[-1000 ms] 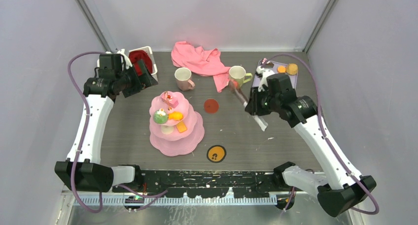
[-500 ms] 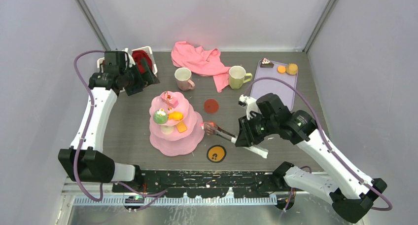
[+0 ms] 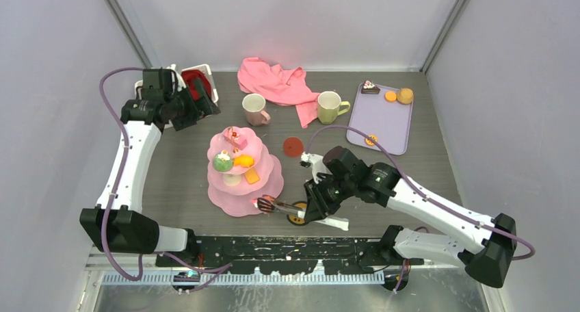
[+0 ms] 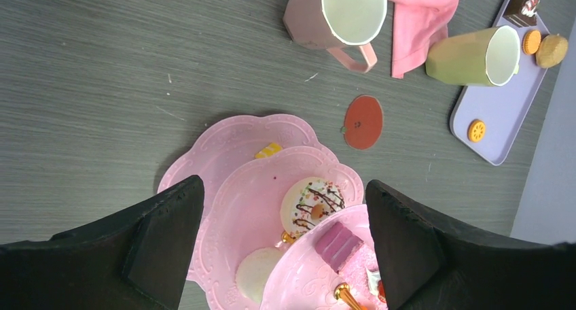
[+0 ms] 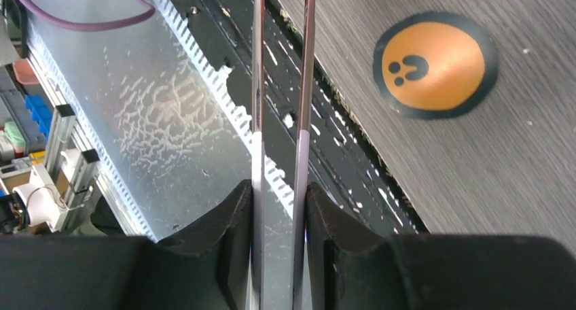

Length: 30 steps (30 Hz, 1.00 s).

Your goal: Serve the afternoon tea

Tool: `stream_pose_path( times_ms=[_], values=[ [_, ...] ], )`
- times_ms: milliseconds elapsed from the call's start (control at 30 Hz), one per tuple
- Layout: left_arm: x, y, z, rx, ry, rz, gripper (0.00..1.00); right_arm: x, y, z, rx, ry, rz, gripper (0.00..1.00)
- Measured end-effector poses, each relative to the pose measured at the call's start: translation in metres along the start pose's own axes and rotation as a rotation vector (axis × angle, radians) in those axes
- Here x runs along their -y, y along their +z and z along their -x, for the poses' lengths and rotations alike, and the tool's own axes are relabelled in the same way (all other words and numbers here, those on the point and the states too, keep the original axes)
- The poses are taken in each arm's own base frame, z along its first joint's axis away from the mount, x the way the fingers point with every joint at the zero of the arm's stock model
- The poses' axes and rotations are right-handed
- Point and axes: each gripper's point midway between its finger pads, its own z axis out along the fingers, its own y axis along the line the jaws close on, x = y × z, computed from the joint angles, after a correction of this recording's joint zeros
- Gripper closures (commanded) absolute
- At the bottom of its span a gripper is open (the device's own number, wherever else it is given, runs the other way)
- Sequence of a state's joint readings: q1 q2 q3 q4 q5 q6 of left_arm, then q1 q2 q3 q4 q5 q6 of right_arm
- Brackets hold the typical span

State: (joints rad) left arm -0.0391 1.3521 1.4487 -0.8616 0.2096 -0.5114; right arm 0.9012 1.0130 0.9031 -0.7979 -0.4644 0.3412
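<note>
The pink three-tier cake stand (image 3: 245,172) stands left of centre with toy pastries on its tiers, among them a green ball (image 3: 221,163) and a pink cake slice (image 3: 236,138). My right gripper (image 3: 316,204) is shut on metal tongs (image 3: 284,205), low at the front. The tongs' tip carries a small reddish piece (image 3: 263,203) at the stand's lowest front rim. In the right wrist view both tong blades (image 5: 282,85) run between my fingers. My left gripper (image 3: 198,107) hangs open and empty at the back left, looking down on the stand (image 4: 231,153). The pale pink mug (image 3: 254,109) and yellow-green mug (image 3: 330,107) stand behind.
A lilac tray (image 3: 383,124) at the back right holds a chocolate cake slice (image 3: 370,87) and orange biscuits (image 3: 405,95). A pink cloth (image 3: 277,83) lies at the back, and a white basket (image 3: 198,79) with red cloth sits beside my left gripper. A red disc (image 3: 293,147) and an orange disc (image 3: 298,213) lie on the table.
My right arm swung from the lilac tray forward and left, bringing the tongs down to the stand's front rim. The left arm barely moved.
</note>
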Motion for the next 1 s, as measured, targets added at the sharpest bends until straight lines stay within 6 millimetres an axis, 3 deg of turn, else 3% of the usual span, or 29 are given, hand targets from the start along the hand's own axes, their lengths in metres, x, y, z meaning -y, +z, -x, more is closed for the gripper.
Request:
stream_pose_path(
  times_ms=[300,767,1000],
  values=[
    [0.002,-0.008,0.005,0.020,0.022,-0.001,0.12,0.004,0.048,0.020,0.045,-0.012,0.038,0.99],
    [0.002,-0.014,0.003,0.020,0.024,-0.001,0.12,0.014,0.093,0.039,0.169,0.022,0.093,0.99],
    [0.003,-0.017,0.003,0.025,0.026,-0.003,0.12,0.010,0.115,0.051,0.208,0.031,0.123,0.99]
  ],
)
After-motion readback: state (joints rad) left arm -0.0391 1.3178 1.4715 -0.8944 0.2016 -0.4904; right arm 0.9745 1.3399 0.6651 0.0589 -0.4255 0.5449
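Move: Out to the right hand's left, about 22 cm away and 11 cm ahead, lies the middle of the tea stand's bottom plate, some 12 cm lower. The middle tier sits directly above it, about 5 cm below the hand; its orange square is roughly 18 cm left, 11 cm ahead and 3 cm below. The orange disc is about 4 cm left, 3 cm ahead and 14 cm down. From the left hand, the bottom plate's middle lies roughly 13 cm back, 11 cm right and 20 cm down. Sweeping left about 10 cm while sinking some 6 cm and easing forward about 5 cm, the right hand takes the tongs, still gripped and holding the red treat, in over the stand's bottom plate from its near right side. Their far ends go in beneath the middle tier's rim as the wrist rolls some 15 degrees, its left side rising. The fingers keep their hold. ##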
